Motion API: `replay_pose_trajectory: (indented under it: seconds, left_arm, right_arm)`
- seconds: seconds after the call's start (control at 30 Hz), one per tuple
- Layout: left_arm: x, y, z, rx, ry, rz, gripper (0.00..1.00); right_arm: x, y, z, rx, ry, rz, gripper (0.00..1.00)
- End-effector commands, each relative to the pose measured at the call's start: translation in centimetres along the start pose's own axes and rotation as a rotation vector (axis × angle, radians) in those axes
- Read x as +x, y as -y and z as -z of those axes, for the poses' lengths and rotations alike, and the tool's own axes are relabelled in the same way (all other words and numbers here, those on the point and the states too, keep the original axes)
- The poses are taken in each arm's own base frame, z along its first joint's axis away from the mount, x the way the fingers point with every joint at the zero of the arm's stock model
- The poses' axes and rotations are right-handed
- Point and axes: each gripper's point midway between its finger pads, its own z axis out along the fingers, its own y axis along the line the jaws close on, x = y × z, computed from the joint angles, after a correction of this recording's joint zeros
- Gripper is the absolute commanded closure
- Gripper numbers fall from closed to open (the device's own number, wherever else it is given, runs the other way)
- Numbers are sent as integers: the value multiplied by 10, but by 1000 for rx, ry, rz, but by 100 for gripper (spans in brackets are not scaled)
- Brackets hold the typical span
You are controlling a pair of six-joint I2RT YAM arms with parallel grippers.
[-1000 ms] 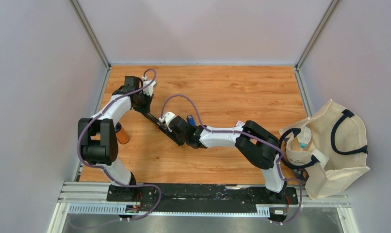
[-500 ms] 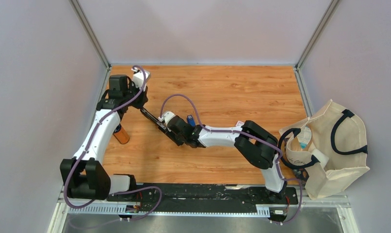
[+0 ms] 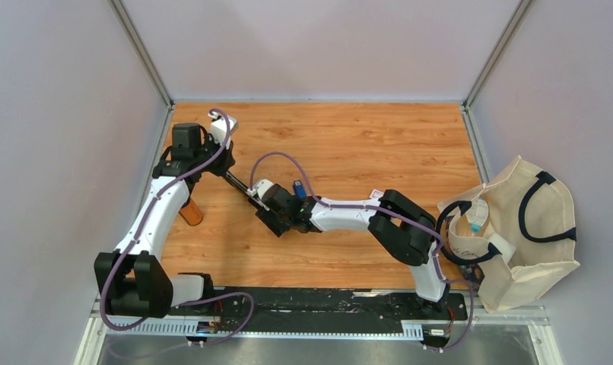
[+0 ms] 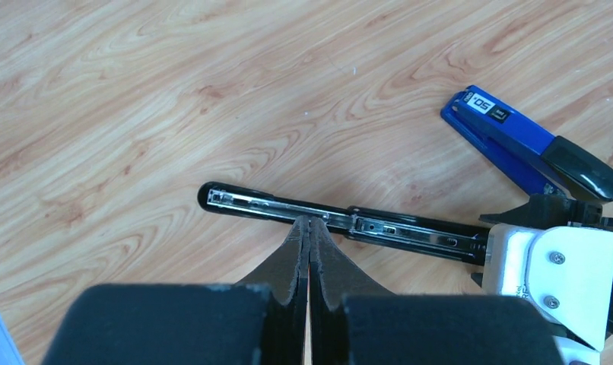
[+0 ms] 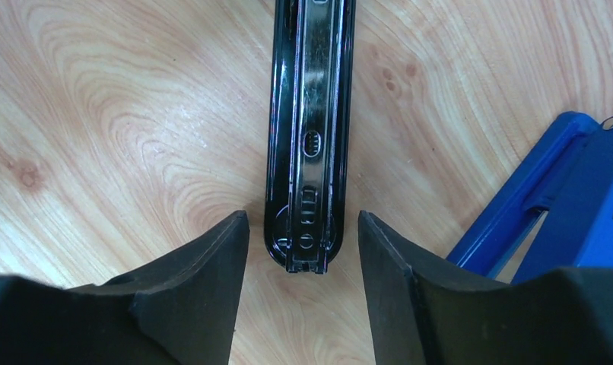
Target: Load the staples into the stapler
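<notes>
The black stapler (image 4: pixel 379 225) lies flat on the wooden table with its metal channel facing up. My left gripper (image 4: pixel 309 222) is shut, its tips right over the middle of that channel, and I see nothing between them. My right gripper (image 5: pixel 300 215) is open, one finger on each side of the stapler's (image 5: pixel 309 137) rounded end with a gap both sides. From above, the stapler (image 3: pixel 242 188) runs diagonally between the left gripper (image 3: pixel 226 171) and the right gripper (image 3: pixel 271 219). No staples show; a tiny white box with a pink label (image 3: pixel 376 193) lies by the right arm.
A blue stapler (image 4: pixel 516 144) with a black grip lies just beside the black one, close to my right gripper's finger (image 5: pixel 570 198). An orange-brown cylinder (image 3: pixel 188 211) lies under the left arm. A cream tote bag (image 3: pixel 532 228) sits off the table's right edge.
My right gripper has opened off the stapler's end. The left arm stretched out and its gripper rose higher above the table; it stays shut.
</notes>
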Motion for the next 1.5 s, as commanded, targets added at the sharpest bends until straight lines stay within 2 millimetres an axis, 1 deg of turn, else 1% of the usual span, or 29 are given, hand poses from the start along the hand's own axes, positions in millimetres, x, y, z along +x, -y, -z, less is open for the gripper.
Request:
replay_pose_trajectory:
  seconds: [0.0,0.03,0.1,0.13,0.23,0.27,0.33,0.37,0.4,0.43,0.47,0.5,0.53,0.57,0.6,0.67,0.7,0.77,0.8,0.87,0.93,1.0,1.03,1.1,1.17,1.23,1.47]
  left_arm:
    - [-28,3,9,23,120,-58,100]
    - [-30,6,9,34,128,-61,100]
    - [-37,9,10,54,149,-73,100]
    - [-39,11,10,70,157,-86,100]
    - [-45,20,9,134,180,-137,100]
    - [-46,23,8,165,183,-176,100]
    - [-47,33,4,228,176,-252,99]
    - [-45,41,-1,264,157,-297,98]
    - [-41,47,-6,289,133,-341,96]
    - [-38,52,-11,306,106,-388,95]
    - [-35,57,-16,330,85,-426,95]
    - [-34,65,-23,364,75,-470,92]
    - [-35,75,-28,403,78,-494,88]
    - [-38,82,-34,440,85,-509,69]
    - [-44,92,-36,482,98,-526,65]
    - [-48,110,-46,558,90,-588,64]
    - [-51,121,-49,591,80,-637,63]
    - [-51,140,-56,651,39,-747,60]
    - [-47,149,-60,688,18,-811,59]
    - [-42,169,-65,750,-7,-915,54]
    - [-31,187,-69,809,-30,-1015,54]
    - [-10,204,-72,881,-70,-1131,53]
    - [-3,210,-73,894,-91,-1170,54]
    - [17,221,-78,932,-125,-1267,53]
    - [30,224,-82,957,-152,-1325,53]
    - [40,226,-83,978,-168,-1361,53]
    - [60,224,-79,1034,-205,-1427,53]
  right_arm:
    - [-28,6,28,-1,55,39,41]
    - [-32,8,33,-2,68,44,40]
    - [-49,9,49,-30,111,39,37]
    - [-55,10,56,-54,126,67,35]
    - [-78,17,86,-105,187,82,30]
    - [-88,16,100,-142,212,92,28]
    - [-100,35,124,-167,248,94,23]
    - [-103,41,136,-199,261,99,21]
    - [-104,54,149,-217,271,95,18]
    - [-102,63,161,-250,276,98,16]
    - [-95,75,168,-266,270,102,15]
    - [-88,89,175,-258,263,101,13]
    - [-76,99,180,-261,244,110,13]
    - [-65,111,183,-246,220,115,13]
    - [-51,122,185,-228,189,125,12]
    - [-25,140,187,-197,138,127,11]
    - [-13,144,188,-197,125,107,11]
    - [1,154,196,-192,129,68,10]
    - [8,156,198,-195,127,50,10]
    - [15,164,204,-183,140,18,10]
    - [19,172,209,-172,152,-14,10]
    - [17,183,217,-153,174,-39,10]
    - [17,187,220,-146,185,-47,10]
    - [16,191,226,-145,201,-63,10]
    - [17,189,228,-156,205,-60,10]
    - [19,187,228,-167,202,-56,10]
    - [22,182,225,-205,189,-61,11]
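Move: The blue stapler lies about 20 cm right of my closed left fingers, some 6 cm back and 17 cm below. The opened black stapler has its middle about 6 cm right and 4 cm back of that same hand, equally far down. From my right hand, low around the black stapler's near end, the staples box is about 28 cm right and 6 cm ahead. The blue stapler is 7 cm right and 4 cm ahead, the black stapler's middle 6 cm left and 6 cm ahead. I swing my left hand about 21 cm right, then down some 10 cm and back 8 cm, turning it roughly 90 degrees clockwise and opening the fingers halfway, to hover over the blue stapler's black handle. Meanwhile my right hand clears the black stapler's end, rising nearly 20 cm first, then goes 24 cm right towards the staples box, dipping on the way and spreading its fingers almost fully. ##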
